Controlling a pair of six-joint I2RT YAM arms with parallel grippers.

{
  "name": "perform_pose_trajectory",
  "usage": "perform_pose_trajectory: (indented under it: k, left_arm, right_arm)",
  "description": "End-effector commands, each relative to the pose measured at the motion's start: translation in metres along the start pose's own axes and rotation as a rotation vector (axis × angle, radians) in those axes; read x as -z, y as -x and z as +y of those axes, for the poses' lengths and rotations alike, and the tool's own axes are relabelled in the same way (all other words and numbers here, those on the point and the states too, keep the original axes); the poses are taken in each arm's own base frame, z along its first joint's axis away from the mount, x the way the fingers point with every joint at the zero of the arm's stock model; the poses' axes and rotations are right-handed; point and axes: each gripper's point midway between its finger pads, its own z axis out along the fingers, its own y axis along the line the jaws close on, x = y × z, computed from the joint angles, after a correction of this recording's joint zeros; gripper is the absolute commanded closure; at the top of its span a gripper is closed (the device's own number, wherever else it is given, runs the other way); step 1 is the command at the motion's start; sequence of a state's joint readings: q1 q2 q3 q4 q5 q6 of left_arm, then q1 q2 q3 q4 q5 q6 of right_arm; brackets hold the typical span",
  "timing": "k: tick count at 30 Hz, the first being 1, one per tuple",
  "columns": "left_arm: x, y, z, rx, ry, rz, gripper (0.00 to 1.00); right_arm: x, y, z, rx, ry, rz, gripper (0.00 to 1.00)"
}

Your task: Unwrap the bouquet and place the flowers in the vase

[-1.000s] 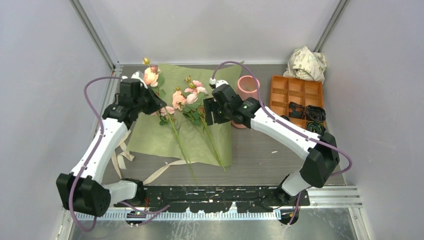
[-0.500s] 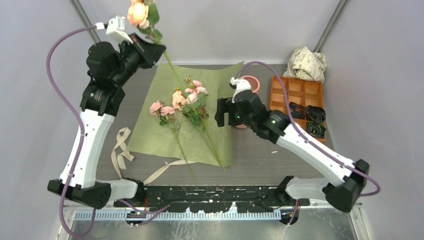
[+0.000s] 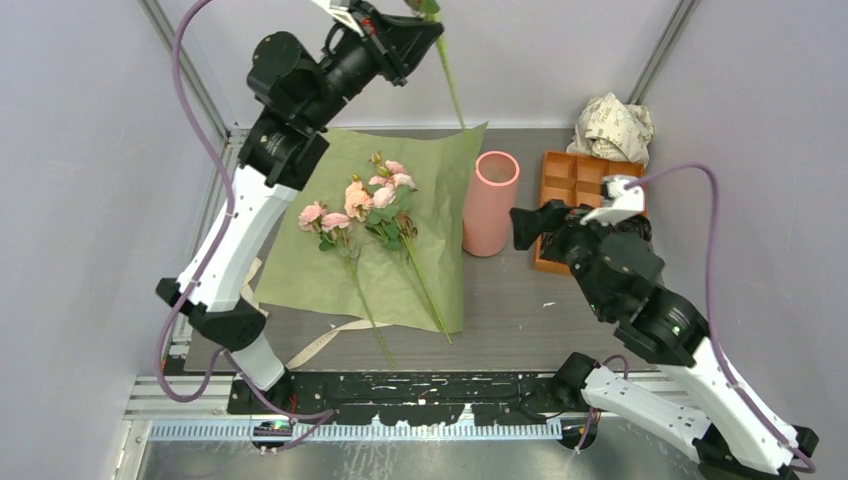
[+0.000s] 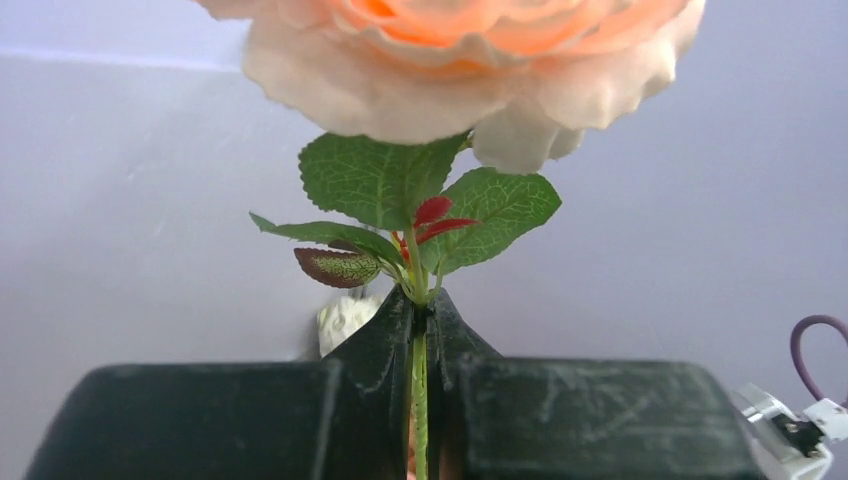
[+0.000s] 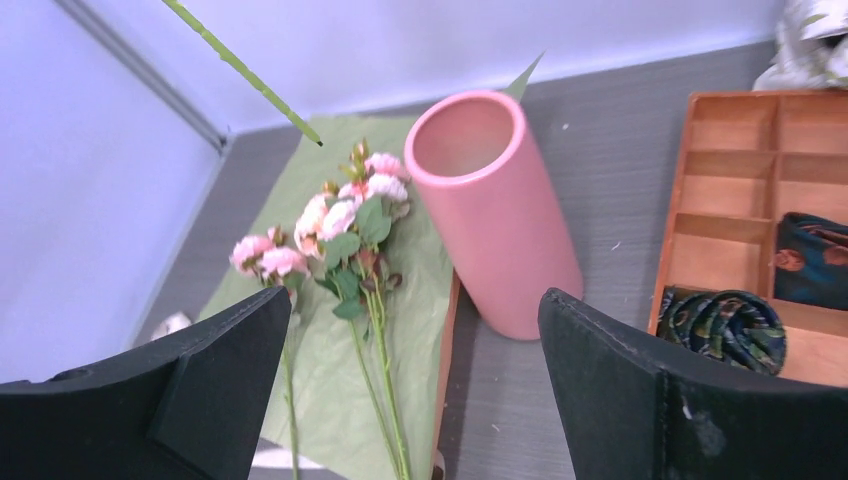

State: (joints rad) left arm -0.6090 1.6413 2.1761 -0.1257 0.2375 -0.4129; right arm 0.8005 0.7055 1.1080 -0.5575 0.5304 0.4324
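Note:
My left gripper point(image 3: 418, 22) is raised high at the back, shut on the green stem point(image 4: 419, 400) of one peach rose point(image 4: 450, 50). The stem's lower end point(image 3: 455, 95) hangs above and left of the vase point(image 3: 490, 202), a tall salmon-pink cylinder standing upright. The bouquet's paper point(image 3: 400, 270) lies unfolded, green side up, with the other flowers point(image 3: 375, 197) on it. My right gripper point(image 3: 522, 228) stands open just right of the vase, nothing between its fingers. In the right wrist view the vase point(image 5: 495, 210), flowers point(image 5: 340, 215) and hanging stem point(image 5: 245, 72) show beyond the open gripper point(image 5: 415, 300).
An orange compartment tray point(image 3: 590, 170) with dark items point(image 5: 730, 325) sits right of the vase. Crumpled white printed paper point(image 3: 612, 125) lies at the back right. Beige ribbon point(image 3: 245, 300) trails off the paper's left and front edges. Grey walls enclose the table.
The left arm has lifted the rose high and swung it right, toward the vase. The right gripper has drawn back from the vase to the right and opened wide.

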Motion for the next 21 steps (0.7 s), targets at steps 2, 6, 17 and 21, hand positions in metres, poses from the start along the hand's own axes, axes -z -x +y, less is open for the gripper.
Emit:
perform_pose_trajectory:
  k: [2, 6, 17, 21]
  left_arm:
    - [-0.024, 0.04, -0.038, -0.121, -0.111, -0.169, 0.95]
    - [-0.039, 0.026, -0.042, -0.16, -0.123, -0.187, 0.95]
    - [-0.064, -0.047, -0.024, -0.154, -0.099, -0.129, 0.95]
    - [-0.065, -0.083, -0.014, -0.133, -0.078, -0.083, 0.95]
  right_arm:
    - [0.014, 0.016, -0.029, -0.061, -0.103, -0.101, 0.01]
    - [0.02, 0.016, -0.036, -0.065, -0.123, -0.114, 0.0]
    - [0.028, 0.019, -0.046, -0.069, -0.145, -0.139, 0.01]
    - [0.026, 0.017, -0.046, -0.064, -0.147, -0.135, 0.0]
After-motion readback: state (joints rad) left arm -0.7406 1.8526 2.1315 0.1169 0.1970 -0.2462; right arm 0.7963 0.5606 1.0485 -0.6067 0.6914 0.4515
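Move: The vase for the flower in my left hand stands about 12 cm to the right and 3 cm ahead, its middle some 48 cm below me and its rim about 35 cm below. The remaining flowers' blooms lie 9 cm ahead and 11 cm left, the wooden tray 6 cm ahead and 34 cm right, both nearly 60 cm down. From my right hand the vase is 14 cm ahead, 3 cm left and 23 cm lower. I swing the upright flower over the vase with my left hand, about 10 cm to the right and a little forward. I first rise a touch, then sink ever faster, ending some 6 cm lower, so that the stem's end comes down to the mouth; my fingers stay shut on the stem. My open right hand backs away about 5 cm to the right, turning slightly clockwise. ##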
